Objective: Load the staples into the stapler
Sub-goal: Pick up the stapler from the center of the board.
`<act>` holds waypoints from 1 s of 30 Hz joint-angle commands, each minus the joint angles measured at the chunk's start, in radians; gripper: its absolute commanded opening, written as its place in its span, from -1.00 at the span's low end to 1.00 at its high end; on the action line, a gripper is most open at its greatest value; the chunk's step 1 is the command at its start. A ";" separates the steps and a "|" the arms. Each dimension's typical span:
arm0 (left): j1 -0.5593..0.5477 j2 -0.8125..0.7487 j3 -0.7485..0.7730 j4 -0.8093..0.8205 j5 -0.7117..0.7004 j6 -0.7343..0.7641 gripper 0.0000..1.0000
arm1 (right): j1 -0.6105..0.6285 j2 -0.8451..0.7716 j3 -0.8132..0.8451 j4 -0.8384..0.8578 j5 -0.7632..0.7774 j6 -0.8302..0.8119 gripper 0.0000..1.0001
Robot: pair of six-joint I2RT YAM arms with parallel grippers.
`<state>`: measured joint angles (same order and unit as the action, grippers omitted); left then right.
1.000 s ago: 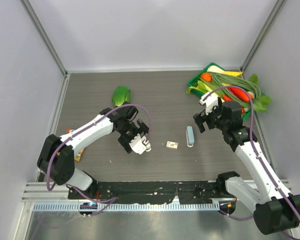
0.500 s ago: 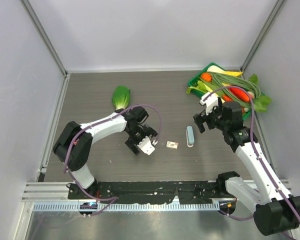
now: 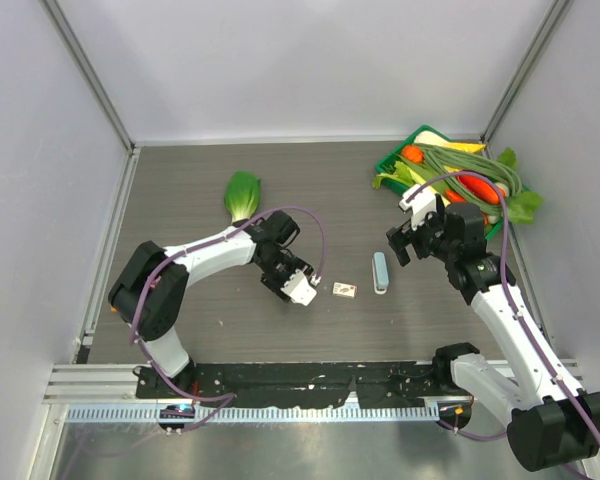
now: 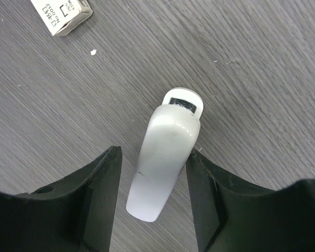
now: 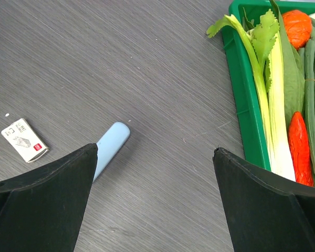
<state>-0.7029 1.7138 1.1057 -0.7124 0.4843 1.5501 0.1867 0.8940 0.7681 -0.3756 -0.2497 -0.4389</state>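
The white stapler [image 4: 168, 163] lies flat on the dark table between the fingers of my left gripper [image 4: 153, 151]. The right finger touches its side and a narrow gap shows at the left finger. From above, the stapler [image 3: 302, 291] sits under my left gripper [image 3: 296, 287]. The staples, a small whitish box [image 3: 345, 290], lie just to its right, at the upper left [image 4: 60, 13] of the left wrist view and at the left [image 5: 25, 140] of the right wrist view. My right gripper [image 5: 155, 149] hangs wide open with nothing in it, right of centre [image 3: 402, 225].
A pale blue bar [image 3: 381, 272] lies right of the staple box, beside my right gripper's left finger [image 5: 109, 147]. A green tray [image 3: 390, 160] of vegetables stands at the back right, its wall [image 5: 247, 105] close to my right gripper. A green leaf [image 3: 243, 192] lies behind the left arm.
My left gripper has shifted right toward the staple box and its jaws have narrowed around the stapler. The right arm has not moved.
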 commanded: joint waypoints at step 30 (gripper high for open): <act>0.016 -0.178 -0.061 0.336 0.097 -0.643 -1.00 | 0.031 -0.084 0.048 -0.017 -0.414 -0.009 0.92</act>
<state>-0.6945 1.6440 1.0721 -0.5381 0.5243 1.1263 0.1944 0.8391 0.7681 -0.4000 -0.4614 -0.4416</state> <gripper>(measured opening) 0.348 0.966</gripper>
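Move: The white stapler lies right between the left hand's half-open fingers, its middle about 1 cm below the hand point. From that hand the staples box is some 12 cm to the right and 2 cm back, and the blue stapler about 20 cm right and 2 cm ahead, both about as low. From the right hand the white stapler is roughly 28 cm left, 5 cm back and 18 cm down. Left fingers pinch the stapler and lift about 2.5 cm, turning counter-clockwise, while right hand swings left and back. ##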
